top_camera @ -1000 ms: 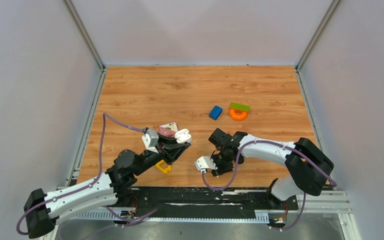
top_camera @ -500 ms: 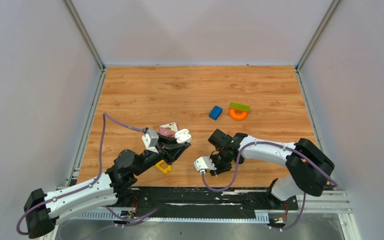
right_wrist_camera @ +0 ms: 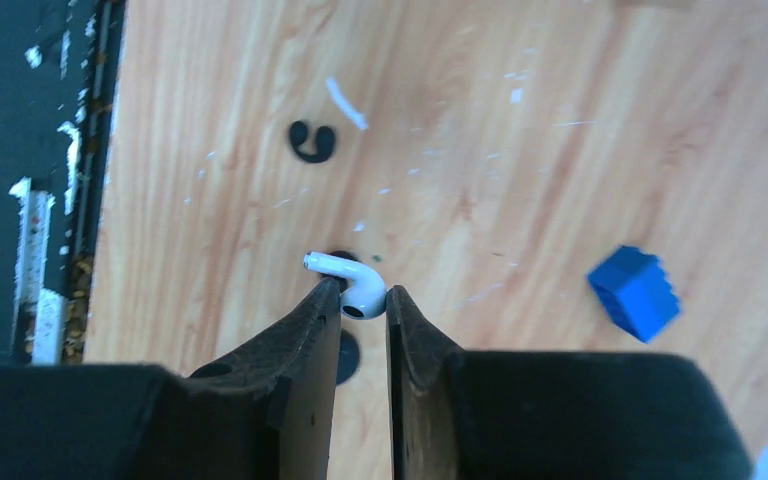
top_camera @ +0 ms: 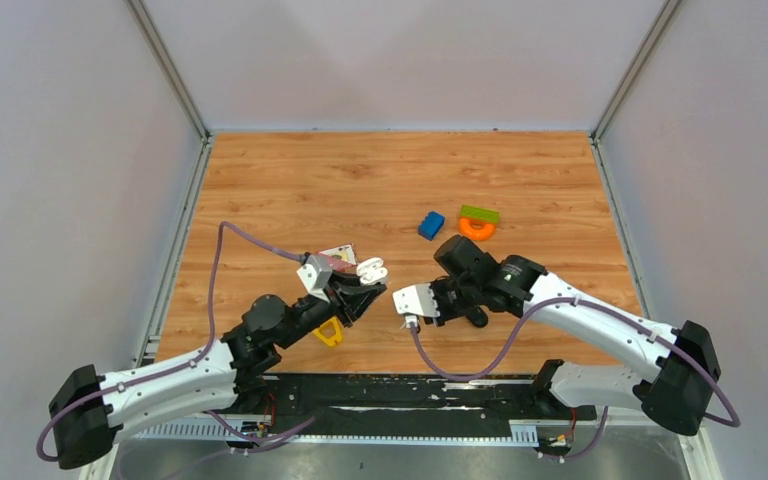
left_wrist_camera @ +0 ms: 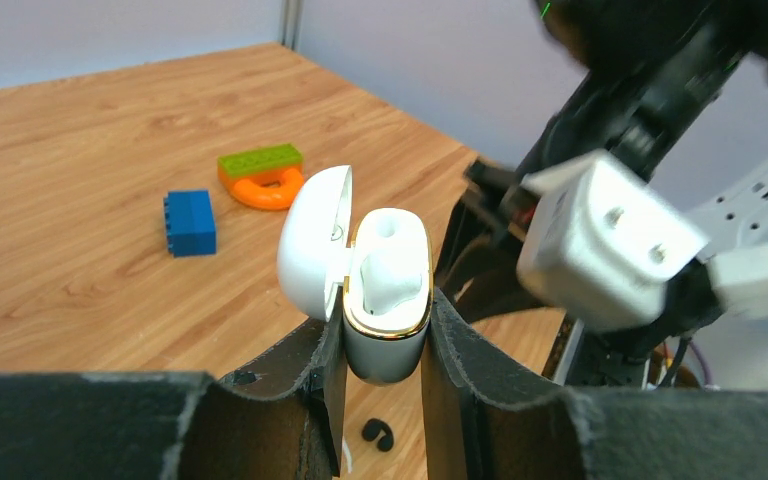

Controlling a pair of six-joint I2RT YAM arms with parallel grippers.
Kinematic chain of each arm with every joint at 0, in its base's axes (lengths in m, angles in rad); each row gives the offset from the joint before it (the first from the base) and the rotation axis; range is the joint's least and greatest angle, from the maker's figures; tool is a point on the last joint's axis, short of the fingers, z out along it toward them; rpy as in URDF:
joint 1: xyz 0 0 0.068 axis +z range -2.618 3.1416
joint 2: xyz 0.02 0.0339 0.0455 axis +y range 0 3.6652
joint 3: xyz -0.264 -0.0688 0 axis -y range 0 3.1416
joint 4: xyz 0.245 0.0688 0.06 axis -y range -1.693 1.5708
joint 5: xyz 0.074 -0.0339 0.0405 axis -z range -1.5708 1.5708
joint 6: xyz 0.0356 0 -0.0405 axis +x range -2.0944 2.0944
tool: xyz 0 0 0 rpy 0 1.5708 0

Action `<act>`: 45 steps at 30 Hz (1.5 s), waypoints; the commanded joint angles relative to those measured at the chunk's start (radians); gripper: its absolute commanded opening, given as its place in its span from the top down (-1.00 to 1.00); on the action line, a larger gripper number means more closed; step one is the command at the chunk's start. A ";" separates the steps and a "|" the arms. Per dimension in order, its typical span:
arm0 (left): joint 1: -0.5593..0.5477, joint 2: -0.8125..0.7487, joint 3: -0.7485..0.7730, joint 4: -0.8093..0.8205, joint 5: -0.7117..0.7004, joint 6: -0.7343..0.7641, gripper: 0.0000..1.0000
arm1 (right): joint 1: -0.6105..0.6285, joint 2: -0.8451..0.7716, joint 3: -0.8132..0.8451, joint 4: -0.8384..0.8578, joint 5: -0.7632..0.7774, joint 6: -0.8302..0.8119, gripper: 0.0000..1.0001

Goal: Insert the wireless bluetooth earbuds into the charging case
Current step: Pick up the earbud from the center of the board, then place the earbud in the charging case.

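Note:
My left gripper (left_wrist_camera: 385, 345) is shut on the white charging case (left_wrist_camera: 388, 290), holding it upright above the table. Its lid (left_wrist_camera: 315, 245) is hinged open to the left, and a white earbud (left_wrist_camera: 390, 275) sits inside. From above, the case (top_camera: 370, 268) shows just left of the right wrist. My right gripper (right_wrist_camera: 363, 300) is shut on another white earbud (right_wrist_camera: 355, 285), pinched at its bulb with the stem pointing left, over the wood. A black earbud (right_wrist_camera: 312, 142) lies on the table; the left wrist view shows this black earbud (left_wrist_camera: 378, 434) below the case.
A blue block (top_camera: 431, 224), a green brick (top_camera: 479, 213) and an orange ring (top_camera: 476, 230) lie at the middle right. A yellow piece (top_camera: 328, 332) and a small card (top_camera: 337, 257) sit by the left arm. The right wrist camera housing (left_wrist_camera: 605, 245) hangs close beside the case.
The right gripper's jaws have narrowed onto the white earbud, and the right arm has swung up and away from the near edge. The left arm has shifted slightly right with the case.

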 commanded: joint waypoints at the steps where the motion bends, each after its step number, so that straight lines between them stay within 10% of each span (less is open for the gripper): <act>1: -0.004 0.077 0.005 0.082 -0.044 0.012 1.00 | 0.005 0.010 0.135 -0.052 0.055 0.054 0.67; 18: -0.004 0.365 0.073 0.253 -0.068 -0.098 1.00 | 0.027 0.065 0.431 0.000 0.188 0.049 0.64; 45: -0.004 0.360 0.084 0.266 -0.050 -0.159 1.00 | 0.215 0.139 0.379 0.100 0.484 -0.075 0.63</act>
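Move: The earbud is already in the right fingers. From the right hand, the open charging case in the left fingers lies about 12 cm left, 3 ahead and 14 higher. Below the right hand by some 10 cm are a black hook piece directly underneath and the black mouse 6 to the right; the blue block is about 19 ahead and 2 left at that level. From the left hand, the earbud is some 13 cm right, 2 back and 12 below. Lift the right gripper about 12 cm while carrying the pinched earbud left and forward to the open case, swinging its fingers forward by some 30 degrees to aim the stem at the case's free slot. Meanwhile lower the left gripper with the case, easing it right and forward, then raise it partway back up and hold it still there; keep both grips closed. ##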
